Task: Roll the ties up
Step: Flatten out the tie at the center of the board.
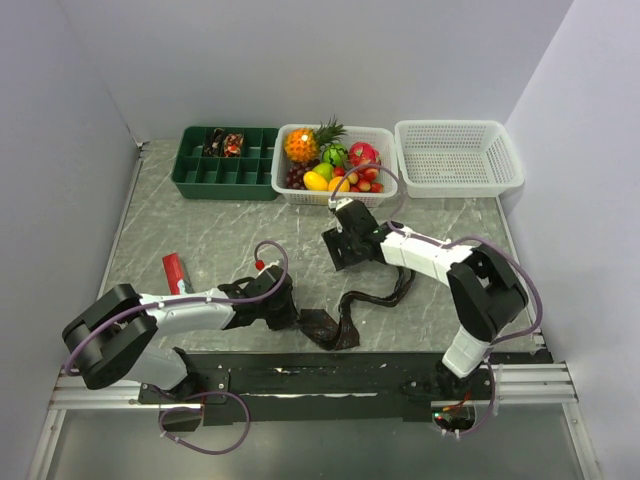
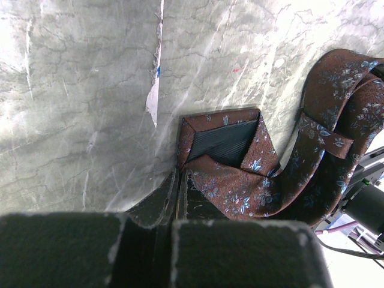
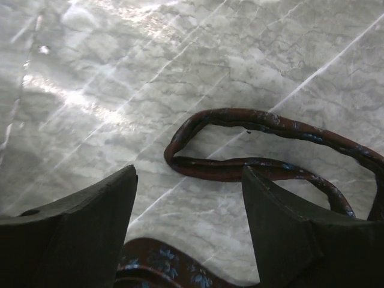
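One dark brown tie with a small blue flower print point(image 1: 372, 297) lies crumpled across the near middle of the table. Its wide end point(image 2: 223, 144) is folded over and shows the black lining. My left gripper point(image 2: 177, 180) is shut at that end's corner, with the fabric draped against its right finger point(image 2: 201, 201). In the top view my left gripper point(image 1: 287, 306) sits just left of the wide end. My right gripper point(image 3: 189, 198) hangs open at the tie's narrow looped part point(image 3: 240, 165). Two dark rolls point(image 1: 222, 144) sit in the green tray point(image 1: 200, 180).
A white basket of toy fruit point(image 1: 335, 165) and an empty white basket point(image 1: 458, 155) stand at the back. A small red object point(image 1: 176, 272) lies just behind my left arm. A black strip point(image 1: 330, 365) runs along the near edge.
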Robot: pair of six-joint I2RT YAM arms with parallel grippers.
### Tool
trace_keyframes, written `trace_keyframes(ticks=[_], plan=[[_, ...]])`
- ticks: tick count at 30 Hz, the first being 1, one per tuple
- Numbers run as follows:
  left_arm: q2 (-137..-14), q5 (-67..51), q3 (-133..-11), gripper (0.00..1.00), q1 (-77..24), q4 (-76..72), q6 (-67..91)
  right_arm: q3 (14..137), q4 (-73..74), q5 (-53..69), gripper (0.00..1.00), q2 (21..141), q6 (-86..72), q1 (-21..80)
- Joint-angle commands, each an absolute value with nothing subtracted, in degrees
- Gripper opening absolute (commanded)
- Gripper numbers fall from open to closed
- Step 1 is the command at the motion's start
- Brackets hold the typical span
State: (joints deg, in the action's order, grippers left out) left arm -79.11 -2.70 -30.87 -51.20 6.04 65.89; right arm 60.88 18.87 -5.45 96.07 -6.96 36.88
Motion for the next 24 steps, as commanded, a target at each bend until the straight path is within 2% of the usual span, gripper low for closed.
trace_keyframes(ticks=[1, 4, 5, 7, 8, 10, 11, 14, 24], plan=[[-80.5, 1.1, -29.8, 0.01, -51.3, 11.3, 66.4, 64.8, 17.0, -7.6, 0.73, 98.1, -6.7, 37.4], [-80.2, 1.4, -29.5, 0.01, -51.4, 11.5, 66.4, 65.9, 15.8, -7.0, 0.7, 100.2, -6.4, 37.5], [-80.1, 1.6, -29.5, 0.01, -51.4, 11.7, 66.5, 66.3, 15.5, -6.6, 0.57, 101.3, -5.9, 37.5], [-80.0, 1.8, -29.4, 0.01, -51.4, 12.0, 66.6, 68.2, 16.1, -5.5, 0.43, 102.9, -5.3, 37.8], [-80.0, 2.0, -29.4, 0.01, -51.4, 12.0, 66.7, 69.0, 16.8, -5.1, 0.32, 104.6, -4.8, 37.8], [-79.8, 2.3, -29.4, 0.01, -51.3, 12.1, 66.7, 71.3, 18.4, -4.8, 0.25, 105.9, -4.5, 37.8], [-79.8, 2.4, -29.4, 0.01, -51.3, 12.3, 66.8, 71.7, 18.7, -4.9, 0.13, 106.1, -4.6, 37.9], [-79.4, 3.3, -29.2, 0.01, -51.3, 13.1, 67.1, 72.2, 18.4, -4.8, 0.0, 103.7, -5.8, 37.7], [-77.5, 8.8, -28.4, 0.01, -51.3, 18.9, 71.6, 78.9, 18.7, -0.5, 0.0, 89.1, -10.4, 36.8]])
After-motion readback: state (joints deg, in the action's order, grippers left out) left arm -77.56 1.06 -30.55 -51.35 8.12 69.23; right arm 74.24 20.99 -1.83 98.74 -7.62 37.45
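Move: Ahead of the right hand by about 3 cm and 3 cm to its left, some 2 cm below, lies the fold in the narrow part of the tie. The tie's wide end lies roughly 19 cm back from this hand and 4 cm to its left; the fruit basket's middle is about 21 cm ahead and 3 cm left. From the left hand, which already pinches a corner of the wide end, the fold lies some 19 cm ahead and 9 cm right. Closing its part-open fingers fully on the fold of the narrow part, the right hand slides about 4 cm forward and left while sinking a little, pinches the tie between its fingertips, then rises some 8 cm, carrying the fold a bit farther left and forward. The left hand keeps its pinch on the wide end's corner, nearly in place. ##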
